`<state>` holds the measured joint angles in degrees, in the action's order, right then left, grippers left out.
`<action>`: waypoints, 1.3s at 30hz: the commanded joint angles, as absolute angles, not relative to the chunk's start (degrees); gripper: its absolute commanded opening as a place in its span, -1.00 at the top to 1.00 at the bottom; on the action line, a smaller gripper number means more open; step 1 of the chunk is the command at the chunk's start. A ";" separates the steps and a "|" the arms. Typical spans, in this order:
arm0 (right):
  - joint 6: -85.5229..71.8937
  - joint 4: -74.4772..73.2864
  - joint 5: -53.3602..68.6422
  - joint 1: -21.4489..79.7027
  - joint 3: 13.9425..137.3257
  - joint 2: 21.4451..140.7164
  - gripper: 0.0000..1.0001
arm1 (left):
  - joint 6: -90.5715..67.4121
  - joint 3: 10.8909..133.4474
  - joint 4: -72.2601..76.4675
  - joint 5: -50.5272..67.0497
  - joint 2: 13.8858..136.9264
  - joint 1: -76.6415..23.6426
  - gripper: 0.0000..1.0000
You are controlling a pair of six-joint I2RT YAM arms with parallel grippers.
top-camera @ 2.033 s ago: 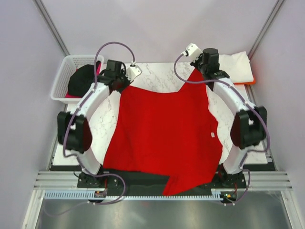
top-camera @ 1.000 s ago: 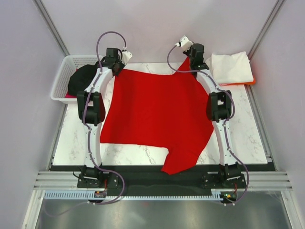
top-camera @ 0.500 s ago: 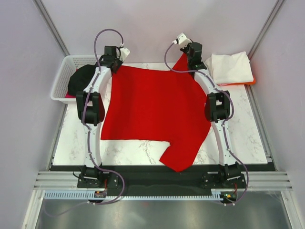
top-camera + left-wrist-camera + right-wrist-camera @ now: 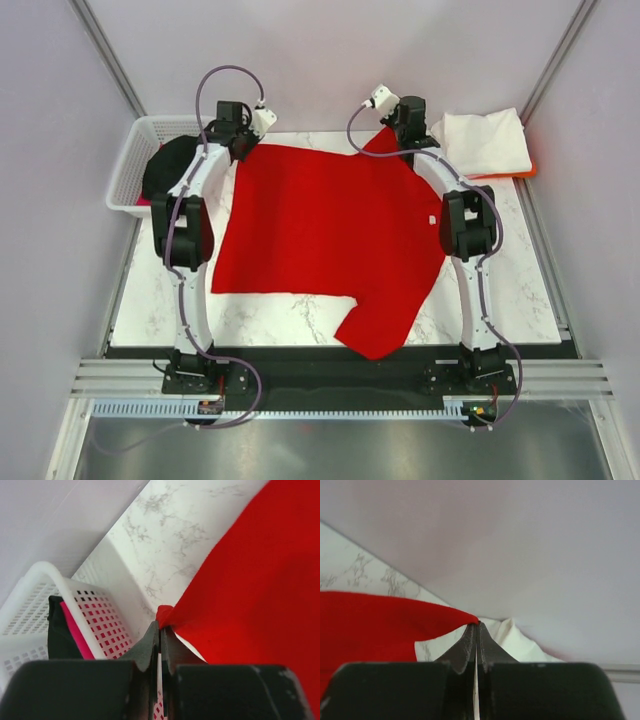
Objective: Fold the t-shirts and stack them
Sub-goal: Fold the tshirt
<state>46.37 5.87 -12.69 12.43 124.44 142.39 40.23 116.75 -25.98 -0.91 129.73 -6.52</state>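
Note:
A bright red t-shirt (image 4: 320,235) lies spread flat over the marble table, one sleeve reaching the front edge. My left gripper (image 4: 243,143) is shut on its far left corner, next to the basket; the left wrist view shows the gripper (image 4: 161,626) with red cloth (image 4: 260,580) pinched at its tips. My right gripper (image 4: 396,133) is shut on the far right corner, which it holds raised in a peak; in the right wrist view the gripper (image 4: 478,625) grips the red cloth (image 4: 370,620). A folded white t-shirt (image 4: 485,140) lies at the back right on an orange one (image 4: 527,170).
A white lattice basket (image 4: 128,165) stands at the back left, holding a black shirt (image 4: 170,165) and a pink one (image 4: 75,635). The grey back wall stands right behind both grippers. The white shirt (image 4: 515,640) lies just beyond the right gripper's fingertips.
Both grippers have stayed shut on the red shirt's far corners and moved further towards the back. The near sleeve has slid a little up the table.

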 commanded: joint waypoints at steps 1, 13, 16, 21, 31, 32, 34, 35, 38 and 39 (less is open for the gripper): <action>45.88 0.27 -12.30 12.22 121.39 133.51 1.00 | 45.79 113.73 -24.35 2.64 124.80 -7.65 0.95; 44.30 -10.10 -14.33 12.30 109.18 121.65 1.00 | 46.84 114.61 -24.34 2.64 124.98 -5.37 0.95; 43.77 -10.90 -14.94 12.22 105.84 119.10 1.00 | 47.11 114.79 -24.26 2.99 124.54 -4.22 0.95; 41.67 -13.88 -15.12 12.39 102.23 114.88 1.00 | 48.69 113.03 -23.91 3.86 123.14 -2.90 0.96; 39.82 -18.10 -14.33 14.15 95.28 105.12 1.00 | 52.56 107.23 -22.59 8.08 118.57 -2.64 0.95; 39.55 -18.37 -14.15 14.15 94.93 103.99 1.00 | 52.91 106.79 -22.67 8.52 118.22 -2.64 0.95; 39.11 -19.42 -13.89 14.50 93.70 102.93 1.00 | 53.87 105.04 -22.76 9.31 117.08 -2.72 0.95; 38.85 -19.77 -13.71 14.50 93.43 101.96 1.00 | 54.22 104.42 -22.76 9.32 116.72 -2.72 0.95; 38.50 -21.44 -13.01 14.94 91.41 99.59 1.00 | 55.02 101.97 -22.76 8.79 115.05 -2.64 0.95; 38.41 -21.62 -12.92 15.03 90.80 98.97 1.00 | 55.02 101.34 -22.76 8.88 114.53 -2.55 0.96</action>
<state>39.99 -19.33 -13.50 14.76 92.55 102.74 51.66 103.22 -24.51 7.64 119.15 -2.81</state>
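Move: Both closed grippers already hold the t-shirt by its far edge, and its body is spread out nearer the bases. The shirt's middle lies roughly 34 cm back, 15 cm left and 17 cm below the right hand; the white cloth stack is about 23 cm to this hand's right, level with it and some 13 cm lower. From the left hand, the shirt's middle is about 25 cm back, 20 cm right and 12 cm below, with the laundry basket about 18 cm left, nearly level, 6 cm lower. The right hand does most of the work: with its fingers shut on the far edge of the t-shirt, it draws that corner about 18 cm straight back towards the bases over the shirt's body, rising some 6 cm in two stages, mostly near the end, while its fingers tip down a good 15 degrees. The left hand keeps its own pinch and works on a small scale, easing slightly back and right, then some 4 to 5 cm left towards the basket, and lastly about 3 cm back with a slight lift, turning some 10 degrees clockwise. ##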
